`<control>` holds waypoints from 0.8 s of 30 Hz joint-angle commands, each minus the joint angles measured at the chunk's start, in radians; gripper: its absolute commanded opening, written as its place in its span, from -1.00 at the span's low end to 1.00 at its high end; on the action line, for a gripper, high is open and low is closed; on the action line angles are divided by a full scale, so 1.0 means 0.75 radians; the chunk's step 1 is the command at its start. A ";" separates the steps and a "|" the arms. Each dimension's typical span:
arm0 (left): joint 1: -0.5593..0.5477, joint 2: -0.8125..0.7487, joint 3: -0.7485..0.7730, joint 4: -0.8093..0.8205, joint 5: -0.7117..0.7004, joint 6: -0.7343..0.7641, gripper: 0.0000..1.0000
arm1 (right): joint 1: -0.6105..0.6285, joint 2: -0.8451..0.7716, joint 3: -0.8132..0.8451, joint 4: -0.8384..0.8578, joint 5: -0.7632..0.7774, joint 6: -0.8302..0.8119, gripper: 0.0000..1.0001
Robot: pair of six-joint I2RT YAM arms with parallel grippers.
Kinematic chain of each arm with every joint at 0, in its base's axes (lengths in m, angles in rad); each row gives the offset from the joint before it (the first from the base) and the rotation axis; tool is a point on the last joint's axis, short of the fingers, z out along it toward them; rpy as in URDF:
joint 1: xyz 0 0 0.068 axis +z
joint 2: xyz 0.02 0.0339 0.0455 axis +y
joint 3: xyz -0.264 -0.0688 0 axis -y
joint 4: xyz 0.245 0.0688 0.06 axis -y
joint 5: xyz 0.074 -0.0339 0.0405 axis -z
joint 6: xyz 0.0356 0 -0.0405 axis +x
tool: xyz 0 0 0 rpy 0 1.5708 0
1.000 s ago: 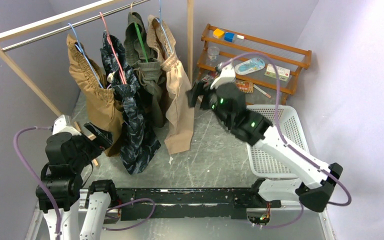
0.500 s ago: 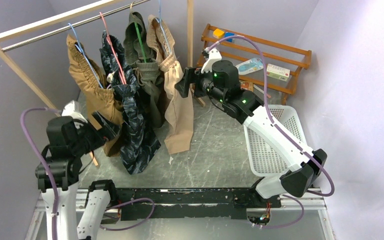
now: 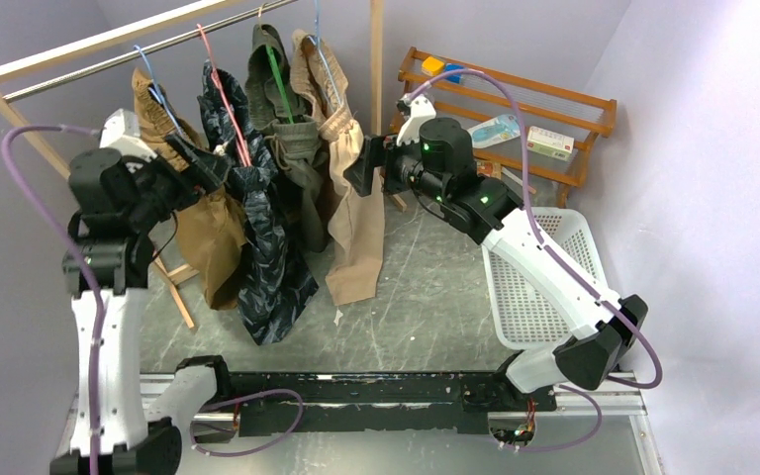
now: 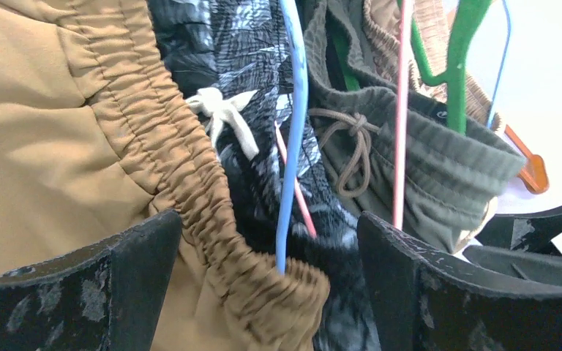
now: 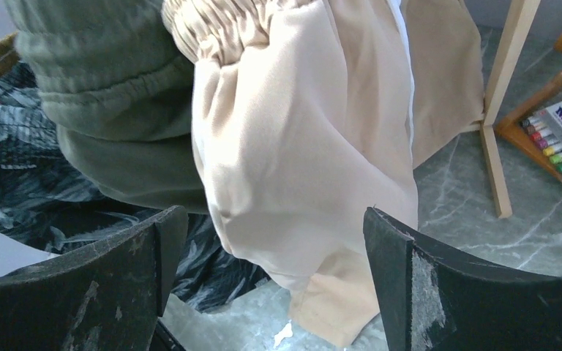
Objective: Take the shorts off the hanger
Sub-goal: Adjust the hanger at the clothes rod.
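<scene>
Four shorts hang on hangers from a rail: tan-brown shorts on a blue hanger, dark navy patterned shorts on a pink hanger, olive shorts on a green one, and light beige shorts. My left gripper is open, raised at the tan waistband. In the left wrist view the tan waistband and the blue hanger wire lie between the jaws of the left gripper. My right gripper is open beside the beige shorts, which hang just beyond the right gripper.
A white plastic basket sits on the table at right. Behind it a wooden shelf holds small items and a marker pack. The rack's upright post stands just right of the beige shorts.
My left arm has risen from lower down beside the tan shorts to the tan waistband. My right gripper has moved only slightly beside the beige shorts, and its jaws have widened.
</scene>
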 commanded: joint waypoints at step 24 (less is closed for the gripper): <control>-0.381 0.744 0.373 0.529 0.408 -0.066 0.05 | -0.023 -0.095 -0.132 -0.080 0.097 0.026 0.89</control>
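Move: Just ahead of the left hand, between the lines of its open fingers, is the blue hanger, its middle about 8 cm forward, 1 cm left and 6 cm higher. The brown shorts on it hang 7 cm ahead, 2 cm left and 10 cm below the hand; the pink hanger is 12 cm ahead and 8 cm right, slightly above. From the right hand the blue hanger is some 32 cm left, 7 cm ahead and higher. Driving forward at the blue hanger and then swinging more and more to the right along the clothes rod, the left hand goes about 11 cm forward and 13 cm right at nearly constant height, turning some 30 degrees clockwise. The fingers close to about half open around the hanger's bar, the left finger pushing it along. The open right hand sinks 3 cm and eases right. ##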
